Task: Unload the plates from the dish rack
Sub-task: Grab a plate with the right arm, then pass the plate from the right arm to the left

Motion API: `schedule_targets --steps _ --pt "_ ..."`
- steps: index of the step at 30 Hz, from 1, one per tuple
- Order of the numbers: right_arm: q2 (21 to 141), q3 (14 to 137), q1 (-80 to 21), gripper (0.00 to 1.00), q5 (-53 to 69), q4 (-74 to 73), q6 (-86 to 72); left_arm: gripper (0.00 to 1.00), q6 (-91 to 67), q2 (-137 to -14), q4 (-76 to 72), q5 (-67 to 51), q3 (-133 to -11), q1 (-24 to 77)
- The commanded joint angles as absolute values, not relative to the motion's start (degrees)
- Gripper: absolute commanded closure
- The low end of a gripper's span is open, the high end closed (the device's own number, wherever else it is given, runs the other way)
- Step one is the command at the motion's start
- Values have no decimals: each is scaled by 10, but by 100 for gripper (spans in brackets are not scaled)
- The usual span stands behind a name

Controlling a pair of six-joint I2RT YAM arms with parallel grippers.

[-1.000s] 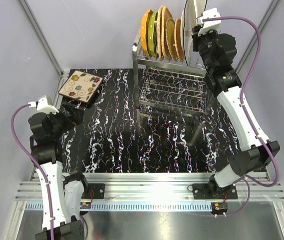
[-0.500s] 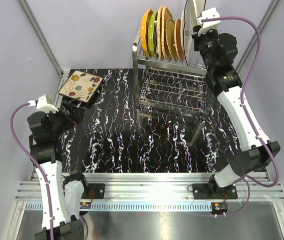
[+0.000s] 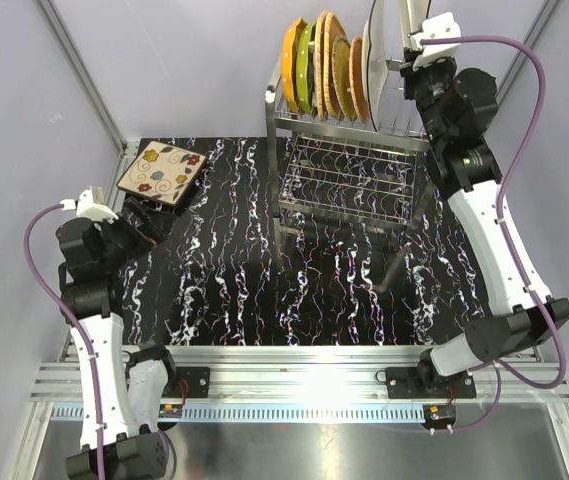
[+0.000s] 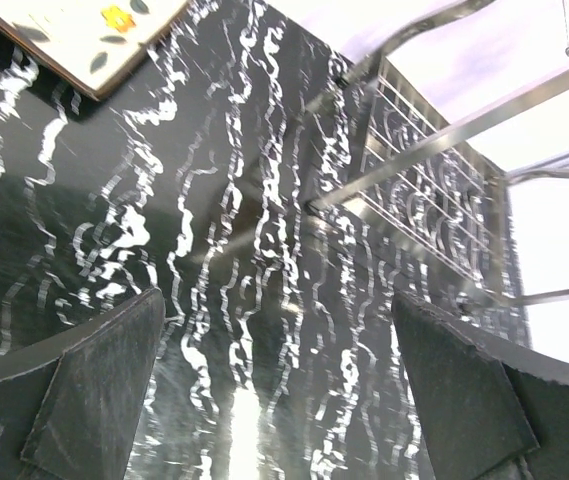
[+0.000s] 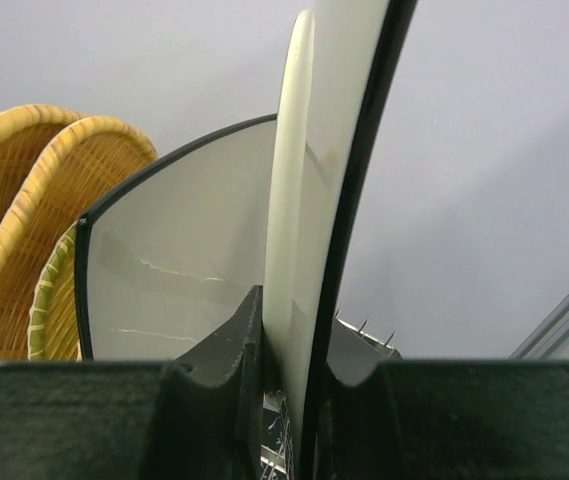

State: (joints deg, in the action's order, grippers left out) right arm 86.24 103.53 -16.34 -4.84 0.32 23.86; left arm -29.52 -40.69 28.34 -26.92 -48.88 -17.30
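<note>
The steel wire dish rack (image 3: 344,170) stands at the back of the table, its lower shelf also in the left wrist view (image 4: 434,190). Its top tier holds upright plates: orange (image 3: 291,62), green (image 3: 306,70), several wicker ones (image 3: 329,62) and a white one (image 3: 372,70). My right gripper (image 3: 414,60) is shut on the edge of a white, dark-rimmed plate (image 5: 309,200), held upright above the rack's right end. A second white plate (image 5: 174,270) stands just left of it. The beige floral plate (image 3: 161,172) lies flat at back left. My left gripper (image 3: 149,222) hovers open near it.
The tabletop (image 3: 234,270) is black with white marbling. Metal frame posts (image 3: 84,80) and grey walls close in the back and sides. A rail (image 3: 294,360) runs along the near edge. The rack's legs (image 3: 394,265) stand on the table's right half.
My right gripper has risen and shifted right with the white plate, lifting it further out of the rack. The left arm has turned slightly toward the floral plate.
</note>
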Motion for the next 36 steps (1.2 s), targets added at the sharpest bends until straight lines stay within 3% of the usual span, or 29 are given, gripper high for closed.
schedule_targets --steps 1,6,22,36 --pt "780 1049 -162 100 -18 163 270 1 -346 -420 253 -321 -516 -174" --pt "730 991 -162 100 18 166 316 1 -410 -438 208 -401 -507 -173" --pt "499 798 -162 100 227 55 558 1 -571 -447 42 -499 -476 -170" --pt "378 707 -162 100 423 -161 729 1 -646 -452 4 -435 -486 -31"
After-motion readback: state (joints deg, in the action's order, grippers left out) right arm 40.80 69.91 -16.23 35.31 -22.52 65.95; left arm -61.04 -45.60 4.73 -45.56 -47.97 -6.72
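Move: The plate already in the right gripper is bound for the open left gripper, some 43 cm to the right hand's left, 19 cm nearer and 27 cm lower. A remaining white plate stands in the rack about 7 cm left and 4 cm ahead of the right hand, slightly lower. From the left hand, the held plate's middle lies roughly 28 cm ahead, 42 cm right and 32 cm up; the flowered plates lie 16 cm ahead, 3 cm left, 24 cm below. Keep the right fingers shut on the white plate and draw it back about 24 cm, away from the rack, rising slightly at first, then sinking and easing left as the wrist rolls the plate's upper edge over to the left and swings counter-clockwise. Meanwhile bring the open left gripper right some 10 cm and up, rolling its left side down and turning clockwise towards the plate. ##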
